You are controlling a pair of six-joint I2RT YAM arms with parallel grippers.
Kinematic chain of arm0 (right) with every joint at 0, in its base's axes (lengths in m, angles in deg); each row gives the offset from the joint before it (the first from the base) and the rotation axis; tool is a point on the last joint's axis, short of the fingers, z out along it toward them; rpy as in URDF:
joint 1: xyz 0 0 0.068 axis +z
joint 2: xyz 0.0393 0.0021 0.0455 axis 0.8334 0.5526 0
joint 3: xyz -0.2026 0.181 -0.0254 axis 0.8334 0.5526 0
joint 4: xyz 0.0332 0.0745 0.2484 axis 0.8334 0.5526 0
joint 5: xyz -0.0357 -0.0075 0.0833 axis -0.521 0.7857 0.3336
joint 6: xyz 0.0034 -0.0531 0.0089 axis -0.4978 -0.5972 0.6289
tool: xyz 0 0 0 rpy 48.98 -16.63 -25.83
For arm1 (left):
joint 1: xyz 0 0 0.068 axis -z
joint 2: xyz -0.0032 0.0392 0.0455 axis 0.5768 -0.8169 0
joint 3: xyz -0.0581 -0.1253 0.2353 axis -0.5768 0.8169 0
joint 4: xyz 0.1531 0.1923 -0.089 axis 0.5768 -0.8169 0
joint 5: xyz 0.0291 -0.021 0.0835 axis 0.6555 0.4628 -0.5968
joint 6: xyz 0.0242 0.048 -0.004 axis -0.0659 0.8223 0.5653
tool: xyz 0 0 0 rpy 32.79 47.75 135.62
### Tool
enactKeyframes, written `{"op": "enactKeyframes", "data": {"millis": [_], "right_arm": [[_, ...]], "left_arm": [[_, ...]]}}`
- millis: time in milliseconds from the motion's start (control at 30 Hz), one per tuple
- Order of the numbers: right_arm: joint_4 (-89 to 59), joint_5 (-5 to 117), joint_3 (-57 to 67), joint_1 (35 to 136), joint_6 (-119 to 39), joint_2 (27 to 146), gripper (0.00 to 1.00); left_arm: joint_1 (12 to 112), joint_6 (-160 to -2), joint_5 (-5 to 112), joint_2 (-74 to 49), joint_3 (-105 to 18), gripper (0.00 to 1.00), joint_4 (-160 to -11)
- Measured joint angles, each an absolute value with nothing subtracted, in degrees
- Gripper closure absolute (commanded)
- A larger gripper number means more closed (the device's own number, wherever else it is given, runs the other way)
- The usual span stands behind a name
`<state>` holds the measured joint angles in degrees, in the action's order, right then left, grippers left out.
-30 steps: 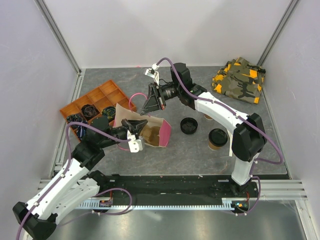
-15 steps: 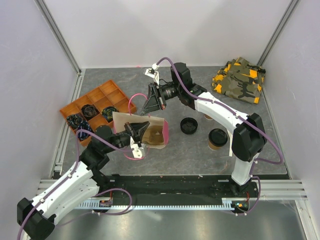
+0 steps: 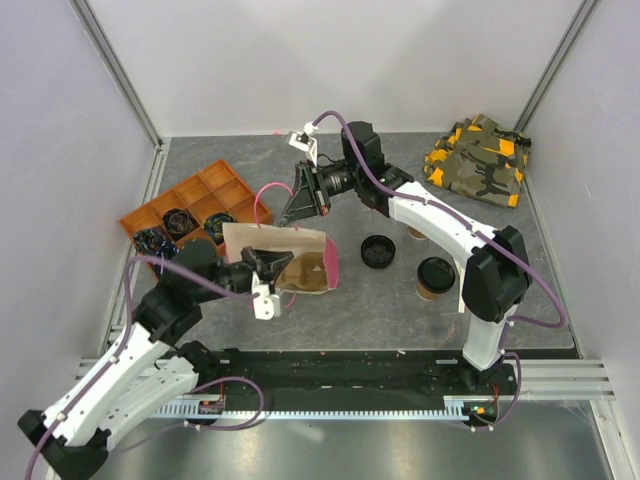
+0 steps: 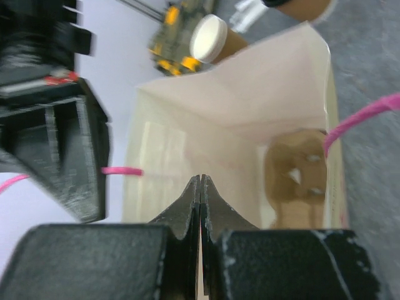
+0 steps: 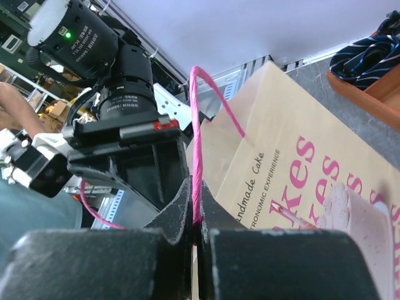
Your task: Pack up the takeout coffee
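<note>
The takeout coffee (image 3: 436, 275), a tan cup with a black lid, stands on the table right of the bag, near the right arm's base. A brown paper bag (image 3: 250, 240) with pink print stands upright with its mouth open. My left gripper (image 3: 272, 268) is shut on nothing at the bag's open mouth. In the left wrist view its closed tips (image 4: 200, 178) face the bag's pale inside (image 4: 237, 106). My right gripper (image 3: 297, 205) is shut on the bag's pink handle (image 5: 195, 125), which runs down between its tips (image 5: 197, 187).
A loose black lid (image 3: 377, 250) lies between the bag and the coffee. A lidless tan cup (image 4: 209, 36) stands beyond the bag. An orange divided tray (image 3: 215, 168) with dark items sits at the left. A camouflage cloth (image 3: 480, 160) lies at the back right.
The bag's upper wall has risen and its mouth stands wider. My left arm's elbow has swung left while its gripper stays empty at the bag's mouth. The right gripper has drawn the handle slightly up.
</note>
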<state>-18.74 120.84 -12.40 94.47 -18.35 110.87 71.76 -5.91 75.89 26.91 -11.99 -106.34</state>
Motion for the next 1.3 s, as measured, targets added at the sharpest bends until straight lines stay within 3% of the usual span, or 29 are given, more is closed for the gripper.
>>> {"op": "enactKeyframes", "data": {"millis": [233,600,1067,1300], "right_arm": [[-18.7,120.8,-12.4,95.0,-19.9,110.8,1.0],[-18.3,121.0,-10.5,96.0,-20.9,110.5,1.0],[-18.3,122.2,-10.5,96.0,-20.7,110.5,1.0],[-18.7,123.1,-10.5,96.0,-20.2,110.5,1.0]], "left_arm": [[71.9,-8.9,74.0,16.0,-16.8,0.98,-114.1],[72.0,-9.7,75.1,24.9,-14.4,0.98,-104.3],[73.5,-4.1,72.1,23.6,5.9,0.98,-82.8],[73.9,-3.6,70.8,23.0,0.6,0.98,-93.8]]}}
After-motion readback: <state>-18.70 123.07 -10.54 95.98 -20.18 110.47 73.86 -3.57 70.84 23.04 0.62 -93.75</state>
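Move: The left hand, shut and empty, is at the mouth of the paper bag; the cup holder inside lies about 17 cm below it, roughly 7 cm to its right and 2 cm ahead. The bag's pink handle, in the right gripper, is some 6 cm ahead, 1 cm left and 5 cm above; a loose black lid is about 9 cm ahead, 23 cm right and 26 cm down. From the right hand the cup holder lies about 4 cm back, 8 cm right and 23 cm down. With its fingers still shut, the left hand dips about 4 cm at the bag's mouth with a brief tilt of some 15 degrees, comes up again by 6 cm, then sinks about 9 cm into the mouth towards the cup holder, easing some 2 cm forward overall and stopping low. The right hand keeps its pinch on the pink handle, holding the bag up by it while drifting back about 2 cm and slightly down. ##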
